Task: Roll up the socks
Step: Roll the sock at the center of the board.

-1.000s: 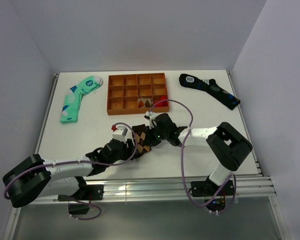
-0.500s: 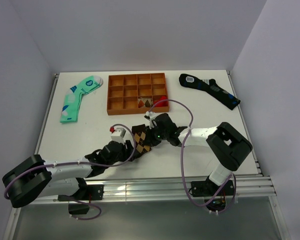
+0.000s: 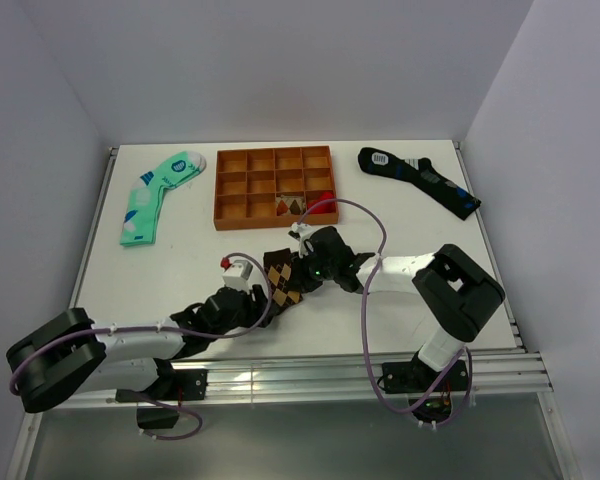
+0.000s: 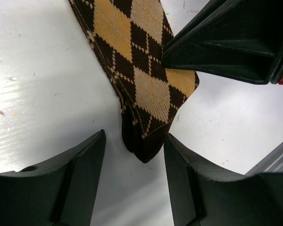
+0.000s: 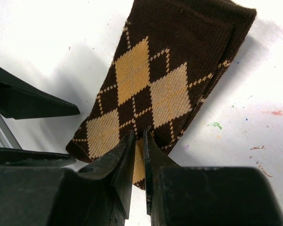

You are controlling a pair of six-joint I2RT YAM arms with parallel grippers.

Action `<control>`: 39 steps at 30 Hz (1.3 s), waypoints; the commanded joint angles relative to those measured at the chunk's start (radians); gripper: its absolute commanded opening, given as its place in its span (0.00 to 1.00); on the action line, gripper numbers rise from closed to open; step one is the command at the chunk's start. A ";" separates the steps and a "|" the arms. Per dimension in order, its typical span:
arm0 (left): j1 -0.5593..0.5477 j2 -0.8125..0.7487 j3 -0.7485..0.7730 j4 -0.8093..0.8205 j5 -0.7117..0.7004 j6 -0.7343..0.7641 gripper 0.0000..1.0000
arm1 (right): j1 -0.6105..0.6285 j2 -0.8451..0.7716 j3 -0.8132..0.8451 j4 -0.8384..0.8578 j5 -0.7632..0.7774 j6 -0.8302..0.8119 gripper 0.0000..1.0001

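The brown argyle socks [image 3: 283, 277] lie flat on the white table between my two grippers. In the left wrist view the socks [image 4: 137, 61] run away from me, and their dark brown end lies between the fingers of my open left gripper [image 4: 134, 137], touching neither. My right gripper [image 5: 139, 134] is shut, with its tips resting on the diamond pattern of the socks [image 5: 170, 75] near their lower end. From above, the left gripper [image 3: 258, 297] is at the near-left end of the socks and the right gripper [image 3: 302, 268] at their right side.
An orange compartment tray [image 3: 218, 190] stands just behind the socks. A mint-green sock [image 3: 155, 195] lies at the back left and a black-navy sock [image 3: 420, 180] at the back right. Purple cables loop over both arms.
My left gripper has drawn back slightly toward the near-left, staying open round the socks' dark end. The right gripper and the socks have stayed put.
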 commanded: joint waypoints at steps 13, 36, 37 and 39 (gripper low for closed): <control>-0.051 0.117 0.069 -0.007 -0.078 -0.010 0.51 | 0.002 0.000 0.034 0.015 -0.006 -0.004 0.19; 0.127 0.028 0.152 -0.139 0.299 -0.099 0.00 | 0.002 -0.003 -0.032 0.091 -0.011 0.027 0.19; 0.135 0.030 0.150 -0.146 0.310 -0.108 0.00 | 0.003 -0.016 -0.043 0.100 -0.014 0.030 0.19; 0.153 0.019 0.143 -0.154 0.346 -0.128 0.00 | 0.002 -0.026 -0.061 0.115 -0.022 0.033 0.20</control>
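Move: The brown argyle sock's middle lies some 6 cm ahead of the left hand, 4 cm to its right and 2 cm below, with its free near corner just in front of the open fingers. The right gripper rests on the sock about 5 cm ahead of the left hand and 7 cm to its right; the wooden tray is roughly 32 cm ahead and 2 cm right. From the right hand, the sock's middle is about 2 cm ahead, 3 cm left and 2 cm below. To its right and slightly down, little more than 1 cm each way, the left hand eases onto the sock's near corner and pinches it, the fingers closing from over half open almost to shut. It then rises about 2 cm with the corner, the wrist tipping some 10 degrees. The right gripper stays put, still nearly shut, its tips still holding the sock down on the table. ##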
